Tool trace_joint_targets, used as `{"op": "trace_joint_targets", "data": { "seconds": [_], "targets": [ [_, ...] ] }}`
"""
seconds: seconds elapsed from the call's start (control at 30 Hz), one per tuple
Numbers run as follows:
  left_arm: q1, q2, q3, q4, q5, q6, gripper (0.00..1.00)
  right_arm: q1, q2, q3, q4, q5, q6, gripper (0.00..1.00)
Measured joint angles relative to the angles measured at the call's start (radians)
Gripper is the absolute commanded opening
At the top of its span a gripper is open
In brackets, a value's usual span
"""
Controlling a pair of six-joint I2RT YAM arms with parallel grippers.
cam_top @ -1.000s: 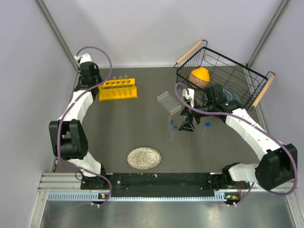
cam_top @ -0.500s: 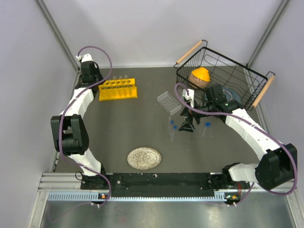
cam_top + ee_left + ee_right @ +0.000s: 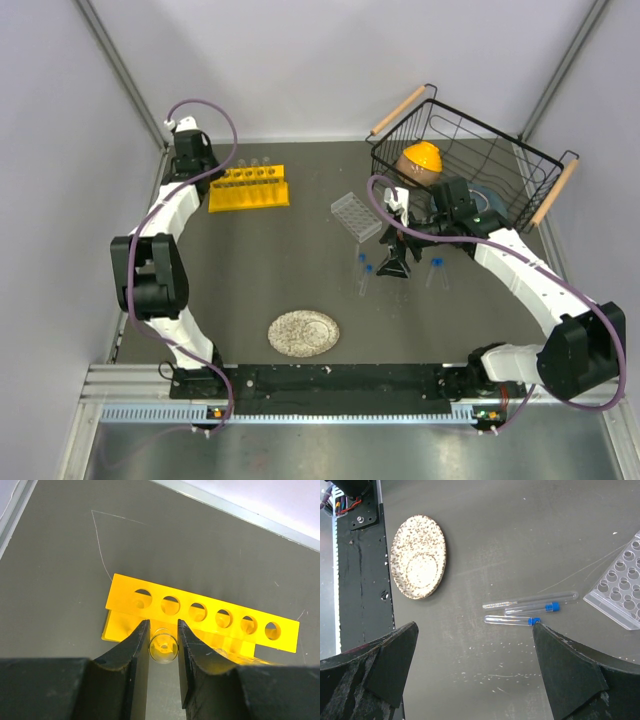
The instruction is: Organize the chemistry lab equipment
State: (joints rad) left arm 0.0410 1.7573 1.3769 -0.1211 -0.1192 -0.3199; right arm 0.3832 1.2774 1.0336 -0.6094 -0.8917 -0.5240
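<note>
My left gripper (image 3: 163, 639) is shut on a thin clear glass test tube (image 3: 163, 648), seen end-on between the black fingers. It hangs just above the near left part of the yellow six-hole rack (image 3: 207, 602). In the top view this gripper (image 3: 198, 168) sits at the left end of the yellow rack (image 3: 248, 192). My right gripper (image 3: 475, 645) stands wide open over bare mat. Just beyond its fingertips lie two blue-capped vials (image 3: 512, 620) (image 3: 530, 610) and a long clear tube (image 3: 532, 600). The clear grid rack (image 3: 620, 587) is at the right edge.
A black wire basket (image 3: 470, 150) with wooden handles stands at the back right, with an orange-topped object inside. The speckled plate (image 3: 303, 333) lies near the front middle. Two more blue-capped vials lie right of the right gripper (image 3: 395, 258).
The left arm's elbow has swung slightly toward the back, shifting its wrist a little to the right. The right arm has not moved.
</note>
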Motion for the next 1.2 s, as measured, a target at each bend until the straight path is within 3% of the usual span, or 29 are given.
{"op": "trace_joint_targets", "data": {
  "seconds": [0.3,0.43,0.67,1.0,1.2],
  "targets": [
    [0.0,0.018,0.0,-0.006,0.009,-0.004,0.09,0.0,0.0,0.0,0.0,0.0,0.0,0.99],
    [0.0,0.05,0.0,-0.013,0.015,-0.004,0.26,0.0,0.0,0.0,0.0,0.0,0.0,0.99],
    [0.0,0.08,0.0,-0.024,0.015,-0.007,0.46,0.0,0.0,0.0,0.0,0.001,-0.001,0.99],
    [0.0,0.07,0.016,-0.071,0.018,-0.008,0.61,0.0,0.0,0.0,0.0,0.008,-0.008,0.99],
    [0.006,-0.031,0.015,-0.095,0.005,-0.004,0.67,-0.019,-0.001,-0.001,0.0,0.007,-0.019,0.99]
  ]
}}
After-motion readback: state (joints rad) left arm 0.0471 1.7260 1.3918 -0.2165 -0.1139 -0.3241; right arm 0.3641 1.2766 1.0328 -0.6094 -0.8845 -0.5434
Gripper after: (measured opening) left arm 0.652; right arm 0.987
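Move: The held test tube hangs upright over the yellow rack, its hole practically straight below the left hand, around 12 cm down. The rack's middle lies some 4 cm to the right and 2 cm ahead of this hand, about 15 cm below. Three standing tubes are centred roughly 7 cm to its right, level fore and aft, 10 cm below. From the right hand the hole is about 29 cm ahead, 38 cm left, 13 cm lower. The test tube, still pinched upright in the left fingers, is lowered about 4.5 cm straight down into the yellow rack, beside the standing tubes. Low down, the fingers spread to roughly twice their gap and let go; the left hand then rises quickly back to about its starting height, easing some 1.5 cm back. The wrist tips down a few degrees, then partly recovers. ##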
